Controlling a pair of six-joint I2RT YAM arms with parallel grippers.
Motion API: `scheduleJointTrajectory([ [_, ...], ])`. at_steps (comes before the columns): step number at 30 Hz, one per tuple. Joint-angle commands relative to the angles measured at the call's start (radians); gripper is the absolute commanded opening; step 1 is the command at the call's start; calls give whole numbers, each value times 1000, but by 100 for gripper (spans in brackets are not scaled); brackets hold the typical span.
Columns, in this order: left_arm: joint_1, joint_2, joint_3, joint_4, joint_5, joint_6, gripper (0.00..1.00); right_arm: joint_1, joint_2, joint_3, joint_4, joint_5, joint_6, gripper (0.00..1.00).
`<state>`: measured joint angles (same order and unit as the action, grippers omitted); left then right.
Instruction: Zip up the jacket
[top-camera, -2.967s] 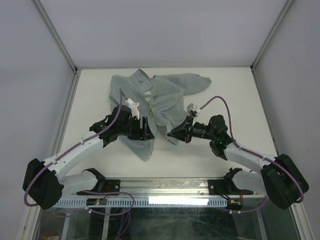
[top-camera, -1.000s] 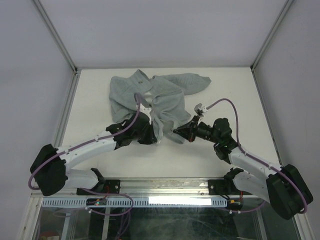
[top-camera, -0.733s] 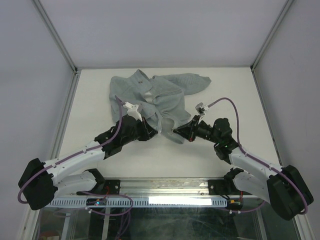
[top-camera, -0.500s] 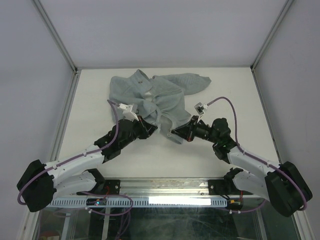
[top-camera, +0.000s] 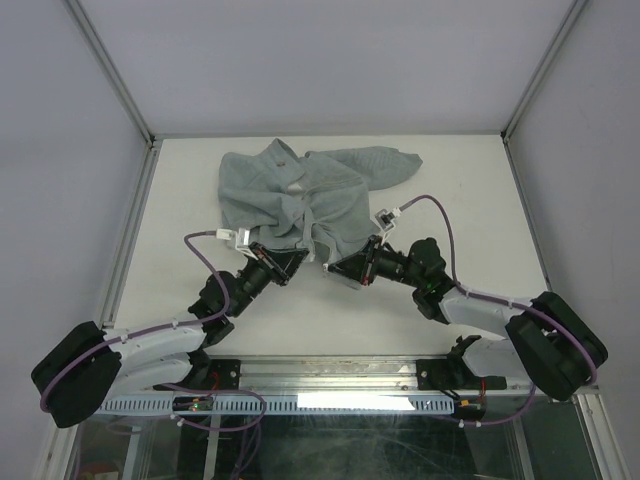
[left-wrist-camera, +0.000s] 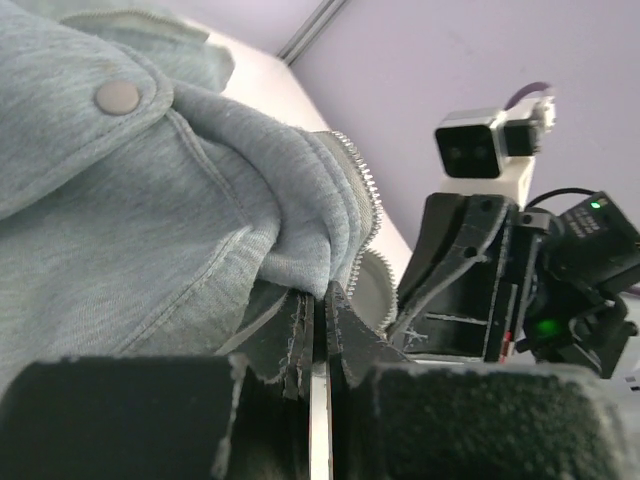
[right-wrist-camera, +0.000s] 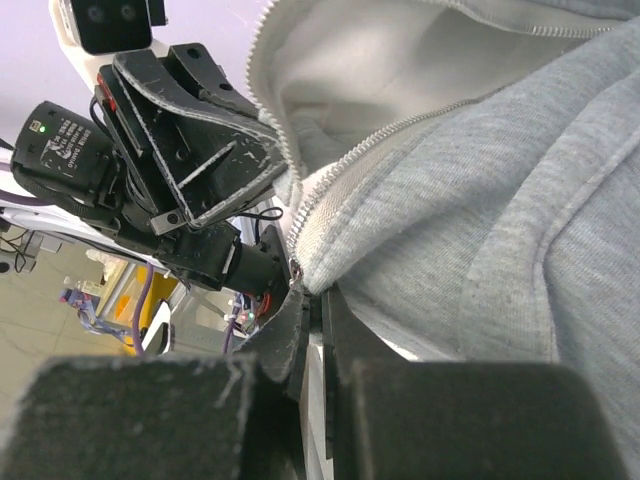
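Note:
The pale grey-green jacket (top-camera: 310, 190) lies rumpled on the far middle of the white table, its front edges pulled toward me. My left gripper (top-camera: 293, 262) is shut on the hem of one front edge (left-wrist-camera: 300, 255), beside a run of zipper teeth (left-wrist-camera: 365, 190). My right gripper (top-camera: 345, 268) is shut on the bottom corner of the other front edge (right-wrist-camera: 400, 230), right at the end of its zipper tape (right-wrist-camera: 300, 268). The two grippers sit close together, facing each other. The whiter lining (right-wrist-camera: 380, 70) shows in the right wrist view. The metal zipper pull cannot be made out.
The white table (top-camera: 460, 200) is walled by pale panels with metal frame posts (top-camera: 110, 80) at left and right. A metal rail (top-camera: 330, 372) with the arm bases runs along the near edge. Purple cables (top-camera: 440, 215) loop off both wrists.
My left arm has drawn back and down toward the near edge, pulling its jacket edge taut. My right gripper has shifted left, closer to the left gripper. Both stay shut on the jacket.

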<state>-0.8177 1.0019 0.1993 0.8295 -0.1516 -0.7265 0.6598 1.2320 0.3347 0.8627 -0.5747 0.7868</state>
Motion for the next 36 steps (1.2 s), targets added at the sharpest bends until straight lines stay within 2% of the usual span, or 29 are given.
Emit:
scheduleJointTrajectory([
  [1,-6,2,-24,337,46,91,0,16,10,33,155,13,45,0],
  [6,-9,44,-40,459,86,133,0,30,20,46,175,11,46,0],
  [13,-18,89,-28,528,118,185,0,39,7,36,214,24,51,0],
  [36,-42,114,-12,518,119,208,0,59,3,34,307,54,46,0],
])
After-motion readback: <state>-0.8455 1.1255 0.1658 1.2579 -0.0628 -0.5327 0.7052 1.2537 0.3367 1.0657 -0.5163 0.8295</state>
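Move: In my left hand I already pinch one zipper edge of the jacket; the zipper slider sits about 3 cm to its right, 2 cm nearer my base and some 1 cm lower. My right hand already grips the lower zipper end, with the slider about 1 cm to its left and 1 cm above, and the edge in my left hand 4 cm left, 2 cm ahead and 1 cm above. From my left hand, the pale collar lining lies about 16 cm ahead, 3 cm left and 12 cm below. I lift both held parts of the front clear of the rest of the jacket, my left hand quickly by about 5 cm while its fingers tip upward nearly 20 degrees, then easing to a near stop. My right hand climbs more slowly and steadily, some 4 cm, rolling slightly. Both drift about a centimetre towards each other, fingers staying shut on the cloth. ##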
